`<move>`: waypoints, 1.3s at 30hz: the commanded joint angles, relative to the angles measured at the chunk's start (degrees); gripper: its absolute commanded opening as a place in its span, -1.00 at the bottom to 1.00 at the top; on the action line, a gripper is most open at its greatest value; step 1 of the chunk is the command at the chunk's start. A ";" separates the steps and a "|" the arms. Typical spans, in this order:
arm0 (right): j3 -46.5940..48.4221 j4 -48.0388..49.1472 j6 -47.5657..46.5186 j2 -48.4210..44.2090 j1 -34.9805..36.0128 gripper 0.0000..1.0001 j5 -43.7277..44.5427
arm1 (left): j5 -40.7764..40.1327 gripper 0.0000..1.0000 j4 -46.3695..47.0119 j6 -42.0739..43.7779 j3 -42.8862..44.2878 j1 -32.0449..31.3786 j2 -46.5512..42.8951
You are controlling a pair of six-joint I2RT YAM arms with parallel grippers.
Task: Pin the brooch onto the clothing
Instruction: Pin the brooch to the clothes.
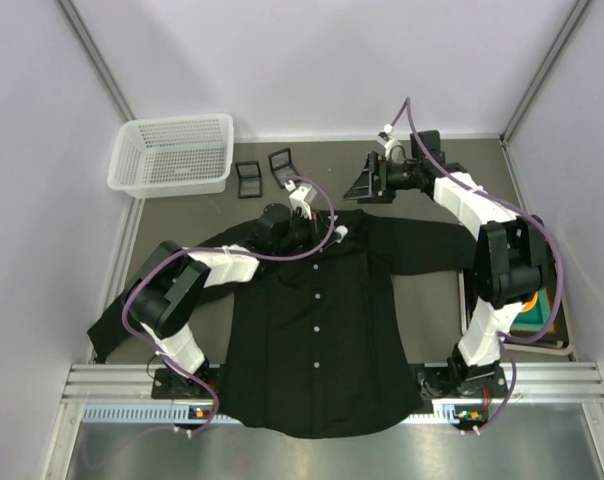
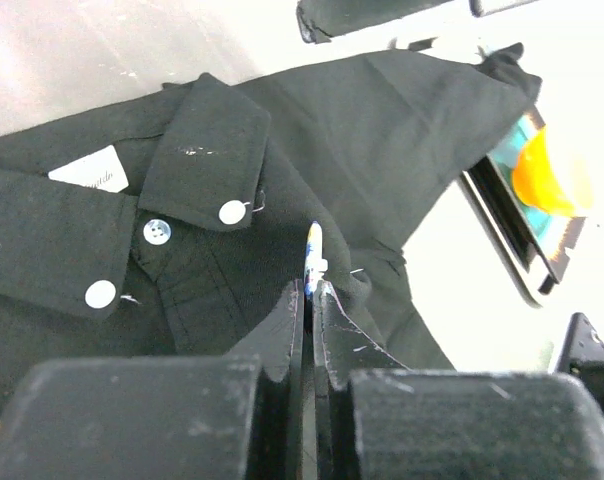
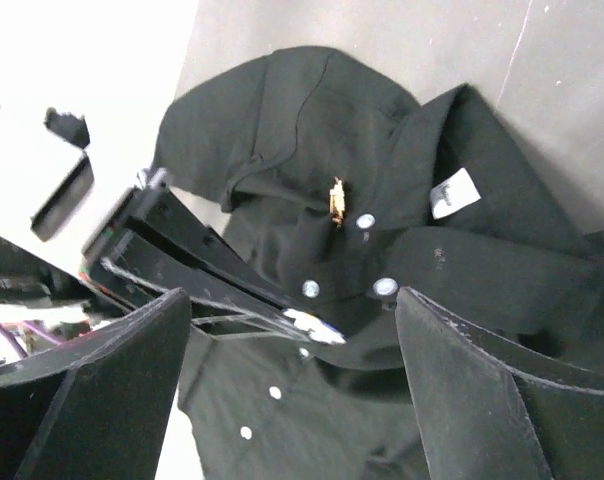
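Note:
The clothing (image 1: pixel 282 340) is a black button-up shirt lying flat, collar toward the back, with white buttons down its front. My left gripper (image 1: pixel 322 238) is over the collar area and is shut on the brooch (image 1: pixel 339 235), a thin white and blue piece. The left wrist view shows the brooch (image 2: pixel 314 258) edge-on, sticking out past the fingertips of the left gripper (image 2: pixel 309 290) just above the clothing (image 2: pixel 412 110) beside the collar. My right gripper (image 1: pixel 367 185) hovers open behind the shirt. In its view the right gripper (image 3: pixel 294 295) frames the brooch (image 3: pixel 317 327) over the clothing (image 3: pixel 282 100).
A white mesh basket (image 1: pixel 172 153) stands at the back left. Two small black cases (image 1: pixel 249 180) (image 1: pixel 281 163) lie behind the collar. A flat dark tray with teal and orange contents (image 1: pixel 537 315) sits at the right edge. A small gold item (image 3: pixel 336 200) is on the shirt near the collar.

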 commanded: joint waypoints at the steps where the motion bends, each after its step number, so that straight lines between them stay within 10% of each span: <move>1: -2.90 2.19 -15.95 -5.29 -3.45 0.63 -10.84 | 12.87 -1.00 7.80 -0.61 0.36 0.96 -1.25; 13: -8.27 -15.02 -54.29 -13.81 -4.42 0.36 -20.78 | 29.94 -1.00 10.26 4.58 1.51 2.72 -2.39; 39: -17.59 -18.28 -76.99 -19.10 3.22 0.06 -15.24 | 39.70 -1.00 11.93 10.38 -0.42 4.21 -3.80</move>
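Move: The brooch, held in the left hand's shut fingertips about 1 cm ahead and 1 cm to the right of its hand point, has a fold of the clothing with it. From the open, empty right hand the brooch lies about 6 cm back, 3 cm left and 7 cm lower. The collar label lies some 2 cm back, 7 cm left and 14 cm below the right hand; the gold brooch lies roughly 10 cm back, 12 cm left and 14 cm below. Right hand sweeps 12 cm back towards the brooch, jaws narrowing, while left draws it 7 cm back, rising. ##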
